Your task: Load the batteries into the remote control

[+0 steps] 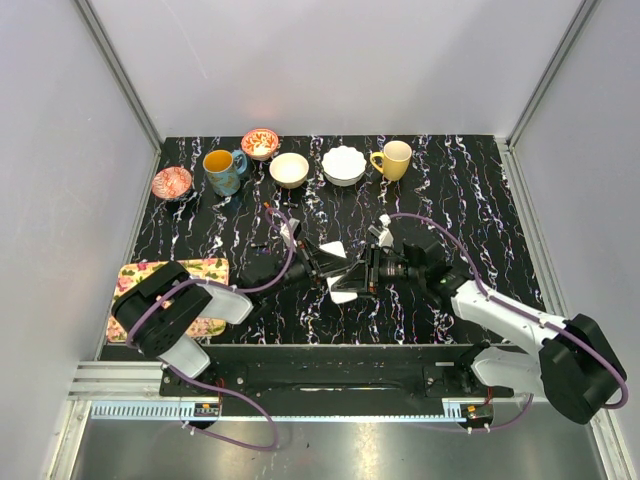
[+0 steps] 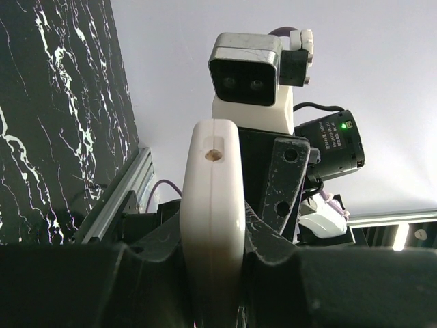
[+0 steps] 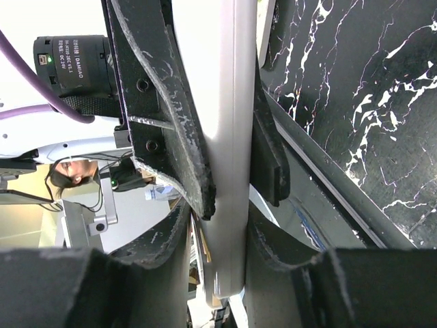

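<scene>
The remote control [image 1: 343, 292] is a flat white slab held in the air over the middle of the black marbled table [image 1: 470, 200]. My left gripper [image 1: 328, 268] is shut on one end of it and my right gripper [image 1: 364, 270] is opening at the other, the two facing each other. In the left wrist view the remote control [image 2: 213, 205] stands edge-on in my left gripper [image 2: 213, 240], with the right arm's fingers [image 2: 287, 181] behind it. In the right wrist view the remote control [image 3: 232, 137] runs upward out of my right gripper [image 3: 227, 229]. The batteries are out of view.
A row of crockery lines the back of the table: a red patterned dish [image 1: 172, 182], a blue mug [image 1: 222, 171], a red bowl [image 1: 260, 143], a cream bowl [image 1: 289, 169], a white scalloped bowl [image 1: 343, 165] and a yellow mug [image 1: 394, 159]. A floral mat [image 1: 205, 268] lies front left.
</scene>
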`<state>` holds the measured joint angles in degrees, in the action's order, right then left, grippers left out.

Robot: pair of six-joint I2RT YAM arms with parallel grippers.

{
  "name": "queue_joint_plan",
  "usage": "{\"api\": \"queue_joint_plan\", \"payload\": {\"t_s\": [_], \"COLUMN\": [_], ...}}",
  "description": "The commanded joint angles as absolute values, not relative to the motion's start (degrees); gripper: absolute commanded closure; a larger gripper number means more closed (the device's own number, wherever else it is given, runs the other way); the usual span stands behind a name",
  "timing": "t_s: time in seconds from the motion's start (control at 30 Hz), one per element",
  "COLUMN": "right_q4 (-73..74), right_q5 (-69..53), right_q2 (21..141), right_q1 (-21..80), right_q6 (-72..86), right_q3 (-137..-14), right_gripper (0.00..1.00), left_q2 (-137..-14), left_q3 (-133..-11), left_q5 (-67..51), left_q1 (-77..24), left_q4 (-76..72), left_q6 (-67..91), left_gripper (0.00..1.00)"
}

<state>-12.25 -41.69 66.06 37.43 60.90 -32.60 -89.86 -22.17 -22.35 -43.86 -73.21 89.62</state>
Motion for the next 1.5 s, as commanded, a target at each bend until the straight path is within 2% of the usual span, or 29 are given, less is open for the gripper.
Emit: {"api": "queue_joint_plan", "payload": {"t_s": [0.0,0.57,0.87,1.47], "right_q4": [-20.7,-15.8,-12.8,-10.6], "right_q5": [-42.1,-41.0,-40.5,-41.4], "right_q2": [67.4,64.2,62.3,57.4], "right_q1": [39.4,39.3,39.0,37.6], "right_q6": [60.0,60.8,60.7,62.0], "right_q3": [-35.4,-35.8,-37.4,-33.3], "right_gripper": [0.63,0.51,0.37,0.36], "left_q2": [-90.7,-91.9,-91.3,-89.8], "left_q3": [-26.5,-25.0,-24.4,-25.4], "left_q5": [-23.3,-20.1,-20.4,-20.7], "left_q1": [-48.4,-48.4,-47.5,-46.1], "left_q4": [-95.4,-95.4,-95.4,-95.4], "left_q6": [91.2,92.0,91.9,91.8], "left_gripper": [1.0,1.0,1.0,1.0]}}
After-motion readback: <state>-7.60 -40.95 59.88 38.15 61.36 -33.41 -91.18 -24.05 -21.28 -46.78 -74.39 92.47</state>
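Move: The right hand already has its fingers on the near end of the remote control, with the remote's middle roughly 3 cm ahead of that hand, about 1 cm to its left and level with it. The battery bay sits right at the right fingertips, about 1 cm back and 1 cm above. The left hand already grips the remote's farther part, with the remote's middle about 2 cm back and 1 cm to its right, about level. The right fingers give up their squeeze on the remote's near end, opening to nearly twice their gap; after pausing almost in place, the right hand lifts about 2 cm and draws back some 1 cm. The left hand keeps the remote gripped, easing about 1.5 cm to its right and slightly back, then rising about 1 cm near the end. ##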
